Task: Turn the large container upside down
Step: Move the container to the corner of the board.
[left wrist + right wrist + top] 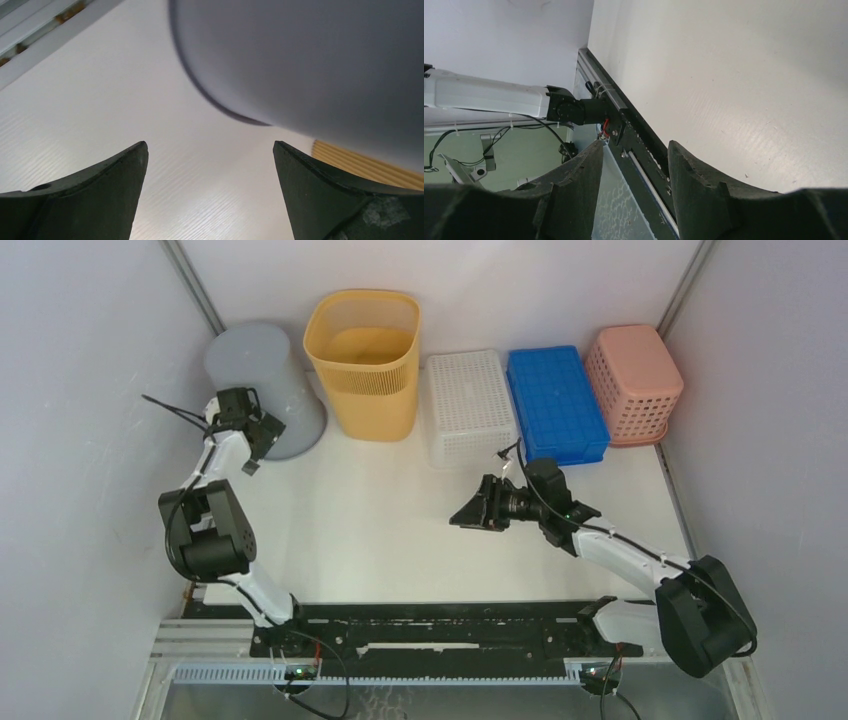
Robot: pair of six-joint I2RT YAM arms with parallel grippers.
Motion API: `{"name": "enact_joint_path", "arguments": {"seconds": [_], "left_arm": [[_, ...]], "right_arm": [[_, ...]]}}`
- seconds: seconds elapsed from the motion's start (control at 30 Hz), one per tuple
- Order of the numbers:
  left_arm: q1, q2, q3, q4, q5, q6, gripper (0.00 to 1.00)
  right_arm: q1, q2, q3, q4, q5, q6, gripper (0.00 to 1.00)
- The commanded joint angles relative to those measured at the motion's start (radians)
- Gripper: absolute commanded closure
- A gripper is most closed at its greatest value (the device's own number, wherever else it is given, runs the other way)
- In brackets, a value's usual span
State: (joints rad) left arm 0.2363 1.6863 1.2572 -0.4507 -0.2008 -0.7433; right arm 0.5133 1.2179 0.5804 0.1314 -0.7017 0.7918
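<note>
The large container (262,378) is a plain grey bin at the back left, standing with its closed end up and its wider rim on the table. In the left wrist view its grey wall (310,55) fills the upper right, with the rim edge just above the white tabletop. My left gripper (259,449) hovers right beside the bin's near side, jaws wide open (210,146) and empty. My right gripper (462,517) hangs over the middle of the table, pointing left, partly open (635,144) with nothing between the fingers.
Along the back wall stand a yellow mesh bin (365,362), a white perforated basket (468,405), a blue crate (556,403) and a pink basket (634,382). The yellow bin's side (365,162) shows just right of the grey one. Enclosure walls close both sides.
</note>
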Motion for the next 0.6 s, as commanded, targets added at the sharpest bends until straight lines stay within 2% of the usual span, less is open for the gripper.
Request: {"name": "enact_joint_path", "arguments": {"seconds": [0.0, 0.13, 0.3, 0.43, 0.57], "left_arm": [[0.002, 0.052, 0.135, 0.015, 0.07, -0.007, 0.01], [0.0, 0.083, 0.189, 0.045, 0.145, 0.015, 0.01], [-0.005, 0.127, 0.332, -0.059, 0.187, 0.051, 0.01], [-0.007, 0.032, 0.251, -0.035, 0.238, 0.026, 0.01], [-0.021, -0.128, 0.152, -0.008, 0.296, 0.003, 0.01]], "right_arm": [[0.006, -0.058, -0.002, -0.033, 0.023, -0.02, 0.41], [0.004, -0.082, -0.008, -0.052, 0.029, -0.023, 0.41], [0.005, -0.085, -0.02, -0.051, 0.034, -0.02, 0.41], [0.012, -0.079, -0.033, -0.019, 0.037, -0.001, 0.41], [0.029, -0.072, -0.034, -0.018, 0.047, 0.0, 0.41]]}}
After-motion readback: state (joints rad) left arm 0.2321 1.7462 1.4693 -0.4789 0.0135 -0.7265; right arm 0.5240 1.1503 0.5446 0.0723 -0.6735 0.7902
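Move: The upturned grey container stands in front of the left gripper: its middle is about 14 cm ahead, some 2 cm to the right, and roughly level in height, with its near side right by the fingers. The yellow bin's middle is about 14 cm ahead and 24 cm to the right of this gripper, and the white basket lies about 10 cm ahead and 46 cm right. From the right gripper, the container is some 35 cm ahead and 44 cm left. Bring the left gripper forward about 6 cm, with the fingers kept wide open, pushing the near side of the container towards the far left corner while rising some 5 cm and drifting a little right. Tip the fingers slightly up and turn the wrist clockwise as you go; at the end ease back about 1 cm, still rising. ##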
